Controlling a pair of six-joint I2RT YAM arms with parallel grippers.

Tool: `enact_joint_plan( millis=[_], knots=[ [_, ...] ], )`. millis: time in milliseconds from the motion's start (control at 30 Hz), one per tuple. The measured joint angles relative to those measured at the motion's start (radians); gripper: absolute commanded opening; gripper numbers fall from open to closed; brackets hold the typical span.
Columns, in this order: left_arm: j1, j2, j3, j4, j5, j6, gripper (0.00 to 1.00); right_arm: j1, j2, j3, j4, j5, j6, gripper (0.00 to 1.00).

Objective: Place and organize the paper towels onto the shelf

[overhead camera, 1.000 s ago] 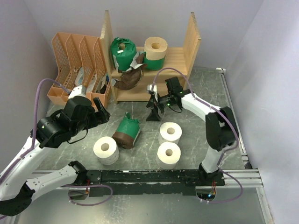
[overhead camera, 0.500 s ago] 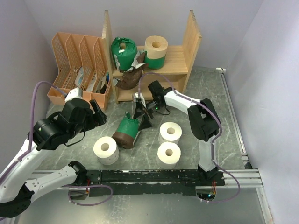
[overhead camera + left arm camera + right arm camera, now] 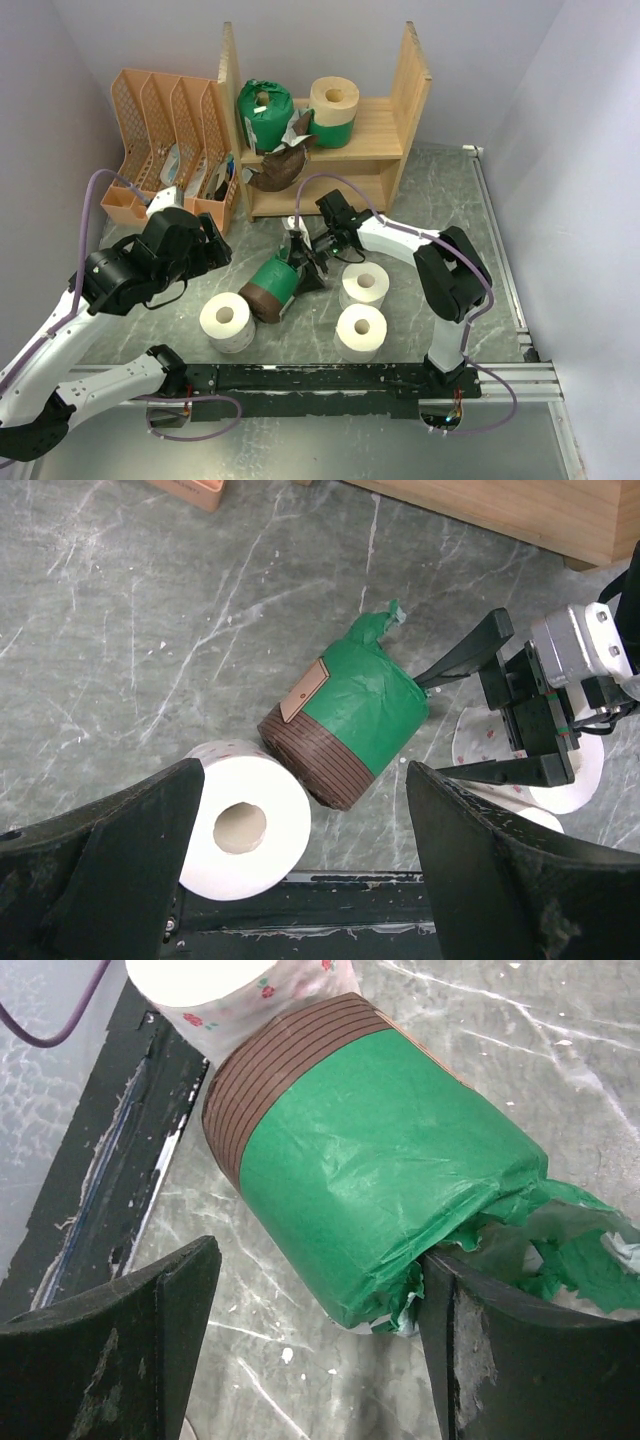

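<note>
A paper towel roll in green and brown wrap point(image 3: 270, 285) point(image 3: 360, 710) point(image 3: 370, 1150) lies on its side on the marble table. My right gripper point(image 3: 305, 262) point(image 3: 315, 1300) is open and straddles its green end. One finger touches the crinkled plastic; the other stands clear. My left gripper point(image 3: 215, 243) point(image 3: 305, 780) hangs wide open above the table, holding nothing. Three bare white rolls point(image 3: 227, 320) point(image 3: 365, 284) point(image 3: 362, 330) stand near the front. The wooden shelf point(image 3: 385, 130) holds a green roll point(image 3: 262, 110), a cream roll on a green one point(image 3: 333, 100), and a brown-wrapped roll point(image 3: 275, 172) lower down.
An orange lattice file rack point(image 3: 165, 130) stands left of the shelf. The black base rail point(image 3: 330, 378) runs along the near edge. Grey walls close in on both sides. A purple cable point(image 3: 330, 185) loops over the right arm.
My right gripper swung left from in front of the shelf down to the green and brown roll, and its jaws narrowed. The roll shifted slightly. The left arm barely moved.
</note>
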Motion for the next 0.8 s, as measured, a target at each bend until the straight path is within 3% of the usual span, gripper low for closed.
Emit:
enact_joint_plan(
  millis=[133,233,433,567,633,800],
  knots=[
    [0.000,-0.001,0.000,0.000,-0.001,0.003,0.94,0.011,-0.004,-0.035,0.091,0.024,0.063,0.72],
    [0.000,-0.002,0.000,0.000,-0.005,0.004,0.94,0.020,-0.005,-0.058,0.136,0.030,0.096,0.63],
    [0.000,-0.010,0.000,-0.001,-0.017,0.003,0.94,0.024,0.019,-0.055,0.150,0.005,0.124,0.30],
    [0.000,-0.018,-0.010,-0.002,-0.021,0.003,0.94,0.024,0.061,-0.033,0.134,-0.042,0.134,0.14],
    [0.000,-0.019,-0.015,-0.002,-0.023,0.003,0.94,0.024,0.075,-0.027,0.131,-0.068,0.145,0.00],
    [0.000,-0.020,-0.025,-0.004,-0.026,0.003,0.94,0.024,0.083,-0.020,0.117,-0.088,0.163,0.00]
  ],
)
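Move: The green-and-brown package lies on its side just off the right fingertips, its middle about 7 cm to the left, 1 cm back and 3 cm lower. Beyond its brown end, a white roll stands roughly 16 cm left of the hand and 9 cm back; two others stand some 14 cm right, one 1 cm back, the other 11 cm back. From the idle left hand, the package is about 11 cm right, level fore and aft, and 20 cm below. Down and to the left, then mostly back, the right hand eases in against the package's crumpled open end, travelling about 2.5 cm in all. It rolls some 10 degrees while the fingers go from three-quarters open to nearly shut, pinching the loose green wrapper between their tips. ##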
